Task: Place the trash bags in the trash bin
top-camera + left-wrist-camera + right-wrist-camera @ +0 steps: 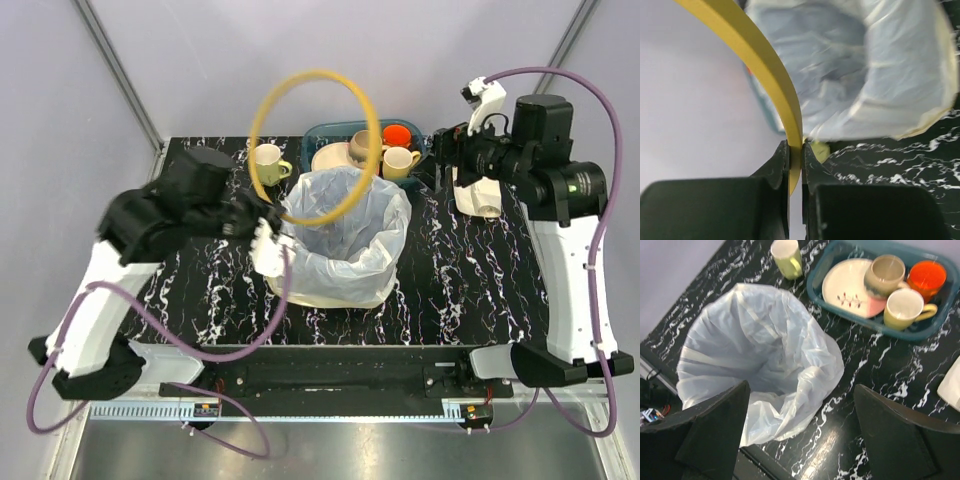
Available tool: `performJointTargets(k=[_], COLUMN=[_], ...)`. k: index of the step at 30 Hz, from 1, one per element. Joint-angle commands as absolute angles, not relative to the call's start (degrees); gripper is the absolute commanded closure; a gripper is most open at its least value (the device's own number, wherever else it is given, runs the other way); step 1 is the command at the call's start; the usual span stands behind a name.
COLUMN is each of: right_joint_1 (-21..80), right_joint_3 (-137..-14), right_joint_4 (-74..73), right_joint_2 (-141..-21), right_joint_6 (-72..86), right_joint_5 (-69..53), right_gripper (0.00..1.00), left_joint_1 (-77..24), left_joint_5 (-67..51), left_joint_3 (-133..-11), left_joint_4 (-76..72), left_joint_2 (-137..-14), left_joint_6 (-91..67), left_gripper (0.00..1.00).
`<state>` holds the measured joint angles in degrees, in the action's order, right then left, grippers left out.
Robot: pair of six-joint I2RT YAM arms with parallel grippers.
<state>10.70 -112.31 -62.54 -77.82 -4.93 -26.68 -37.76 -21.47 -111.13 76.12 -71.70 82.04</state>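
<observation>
A large translucent trash bag stands open-mouthed at mid-table, draped over the trash bin, whose walls it hides. The bin's yellow rim ring is off the bin and tilted up in the air above the bag's far left side. My left gripper is shut on the ring's lower edge. My right gripper hangs open high above the bag's right side, with nothing between its fingers. A small pale bundle lies on the table at the right.
A teal dish basket at the back holds a cream plate, a beige mug, an orange cup and a yellow mug. A pale green mug stands left of it.
</observation>
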Motion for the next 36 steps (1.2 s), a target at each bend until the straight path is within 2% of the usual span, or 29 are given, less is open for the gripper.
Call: performJointTargets(k=[1, 5, 9, 13, 16, 17, 19, 23, 24, 25, 27, 28, 30, 34, 36], right_joint_1=[10.6, 11.0, 16.1, 29.6, 32.0, 32.4, 33.1, 34.0, 34.2, 34.5, 34.9, 35.2, 35.7, 36.2, 36.3], right_joint_3=[-119.1, -128.7, -139.5, -141.5, -140.9, -141.1, -141.9, -142.1, -141.7, -141.6, -141.9, -142.2, -142.6, -141.2, -140.7], right_joint_4=[-59.2, -62.7, -69.0, -70.7, -72.1, -72.3, -72.7, -72.9, -72.9, -72.9, -73.3, -74.3, -75.1, -75.1, -74.9], right_joint_2=[-75.4, -79.7, -85.2, -87.7, -89.6, -90.7, -91.4, -92.6, -92.6, -92.7, -93.0, -93.2, -94.0, -94.0, -93.9], right_joint_6=[-4.0, -5.3, -9.4, -13.9, -16.9, -17.5, -18.2, -18.8, -19.0, -19.3, -19.5, -19.6, -19.7, -20.8, -21.2], right_joint_5=[-27.9, -24.7, -15.5, -0.1, 6.0, 7.4, 9.0, 9.8, 9.7, 9.9, 9.5, 9.2, 9.2, 10.5, 11.0], right_gripper=[0.08, 0.10, 0.13, 0.15, 0.20, 0.23, 0.36, 0.51, 0.56, 0.66, 0.69, 0.64, 0.62, 0.71, 0.80], left_joint_1=[-48.4, -54.7, -56.9, -59.0, -59.4, -59.8, -60.1, -60.3, -60.3, -60.4, -60.4, -60.4, -60.3, -60.4, -60.4], left_joint_5=[-9.3, -0.6, 1.1, 3.6, 4.1, 4.3, 4.9, 4.8, 4.7, 4.7, 4.4, 4.4, 4.5, 4.1, 4.4], left_joint_3=[-106.4, -102.7, -105.1, -106.0, -106.6, -106.7, -106.7, -106.8, -106.9, -107.0, -107.1, -107.1, -107.1, -107.5, -107.3], left_joint_4=[88.7, 88.7, 88.7, 88.7, 88.7, 88.7, 88.7, 88.8, 88.7, 88.6, 88.6, 88.6, 88.6, 88.6, 88.6], left_joint_2=[-75.1, -76.5, -78.2, -79.3, -79.2, -79.0, -78.9, -78.7, -78.7, -78.6, -78.5, -78.4, -78.4, -78.1, -78.1], left_joint_6=[81.3, 82.1, 80.8, 80.0, 79.9, 79.8, 79.6, 79.7, 79.7, 79.6, 79.5, 79.7, 79.5, 79.5, 79.5], left_gripper=[1.00, 1.00, 1.00, 1.00, 1.00, 1.00, 1.00, 1.00, 1.00, 1.00, 1.00, 1.00, 1.00, 1.00, 1.00])
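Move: The left hand, gripping the bin's yellow rim ring, has the bag-lined trash bin about 4 cm ahead, 12 cm to its right, its middle some 27 cm below. The green mug stands 31 cm ahead of that hand and 8 cm left, the dish tray 35 cm ahead and 19 cm right. From the empty, open right hand the ring's centre is level forward, 22 cm left and 10 cm higher; the bin is 5 cm back and 15 cm left, the tray 26 cm ahead and 8 cm left. Downward goes the left hand, a net 8 cm and some 5 cm to its right, keeping its pinch on the ring and rolling its left side up about 20 degrees to bring the ring over the bagged bin, then holding there. The right hand first lifts about 11 cm, swings left, then sinks forward onto the ring's far right side, rolling its right side up, and closes its fingers on it. ##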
